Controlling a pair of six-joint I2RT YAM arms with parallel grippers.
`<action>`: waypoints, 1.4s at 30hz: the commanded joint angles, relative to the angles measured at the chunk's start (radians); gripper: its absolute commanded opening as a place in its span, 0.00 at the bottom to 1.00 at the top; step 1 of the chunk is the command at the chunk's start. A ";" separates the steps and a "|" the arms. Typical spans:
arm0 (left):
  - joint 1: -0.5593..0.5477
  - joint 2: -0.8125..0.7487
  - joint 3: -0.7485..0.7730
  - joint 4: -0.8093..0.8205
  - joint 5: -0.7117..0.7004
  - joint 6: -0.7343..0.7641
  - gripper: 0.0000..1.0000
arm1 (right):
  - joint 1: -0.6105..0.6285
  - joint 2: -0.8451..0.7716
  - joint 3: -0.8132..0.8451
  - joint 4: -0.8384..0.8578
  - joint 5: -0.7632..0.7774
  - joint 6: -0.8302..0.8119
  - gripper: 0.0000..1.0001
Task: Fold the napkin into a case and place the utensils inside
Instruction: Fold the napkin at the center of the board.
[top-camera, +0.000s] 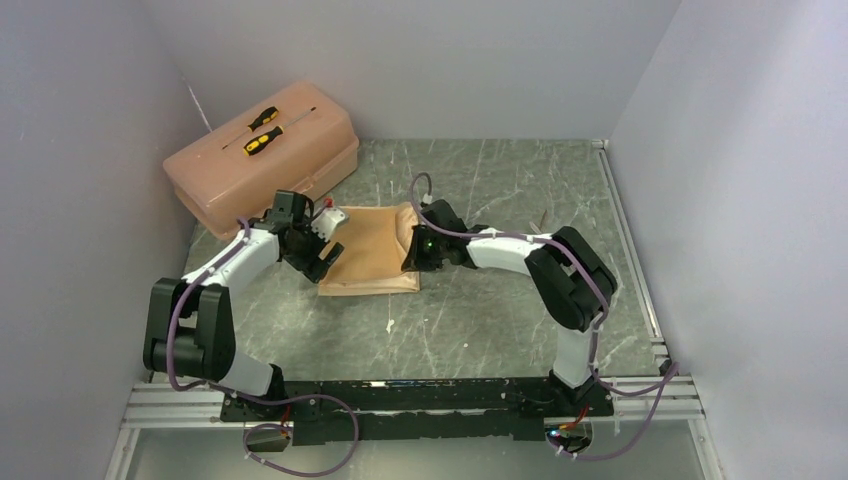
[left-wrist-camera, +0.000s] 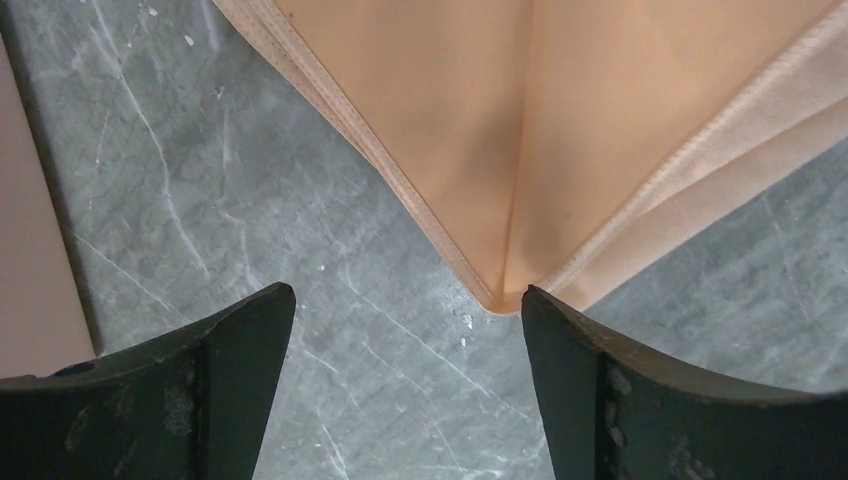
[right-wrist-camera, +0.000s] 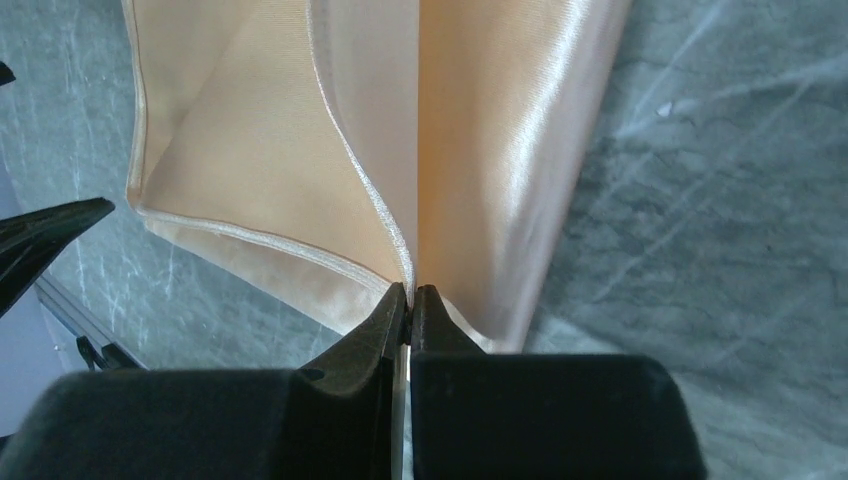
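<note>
The peach-tan satin napkin (top-camera: 372, 255) lies folded on the green marble table between my two arms. My right gripper (top-camera: 413, 247) is shut on a raised hemmed layer at the napkin's right side; in the right wrist view its tips (right-wrist-camera: 411, 292) pinch the hem where the cloth (right-wrist-camera: 290, 150) folds up. My left gripper (top-camera: 318, 252) stands open over the napkin's left corner. In the left wrist view the napkin's (left-wrist-camera: 480, 130) corner points down beside the right finger (left-wrist-camera: 600, 390), with bare table between the fingers of the left gripper (left-wrist-camera: 405, 300). The utensils are partly in view behind my right arm.
A pink plastic toolbox (top-camera: 300, 165) stands at the back left with two yellow-and-black screwdrivers (top-camera: 262, 130) on its lid. Grey walls close in the table on the left, back and right. A small white scrap (top-camera: 389, 325) lies in front of the napkin.
</note>
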 joint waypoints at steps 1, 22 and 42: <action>-0.009 0.017 -0.012 0.075 -0.022 0.009 0.89 | -0.002 -0.085 -0.041 0.052 0.048 0.040 0.03; -0.030 0.045 -0.052 0.116 -0.045 0.042 0.88 | 0.033 -0.181 -0.164 0.086 0.080 0.135 0.11; -0.050 0.047 -0.118 0.183 -0.103 0.083 0.87 | -0.015 -0.240 -0.148 -0.064 0.105 0.053 0.43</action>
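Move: The right hand is shut on the hem of the napkin's folded-in right flap; the napkin's near right corner lies about 4 cm back, 3 cm right and 3 cm below, its middle some 4 cm ahead and 9 cm left. From the open left hand, the near left corner is about 4 cm back, 1 cm right and 4 cm below, the near right corner 5 cm back and 21 cm right; the pink box stands some 21 cm ahead, 15 cm left. Right hand goes some 5 cm back-right towards its near corner, opening to free the flap; open left lowers. ##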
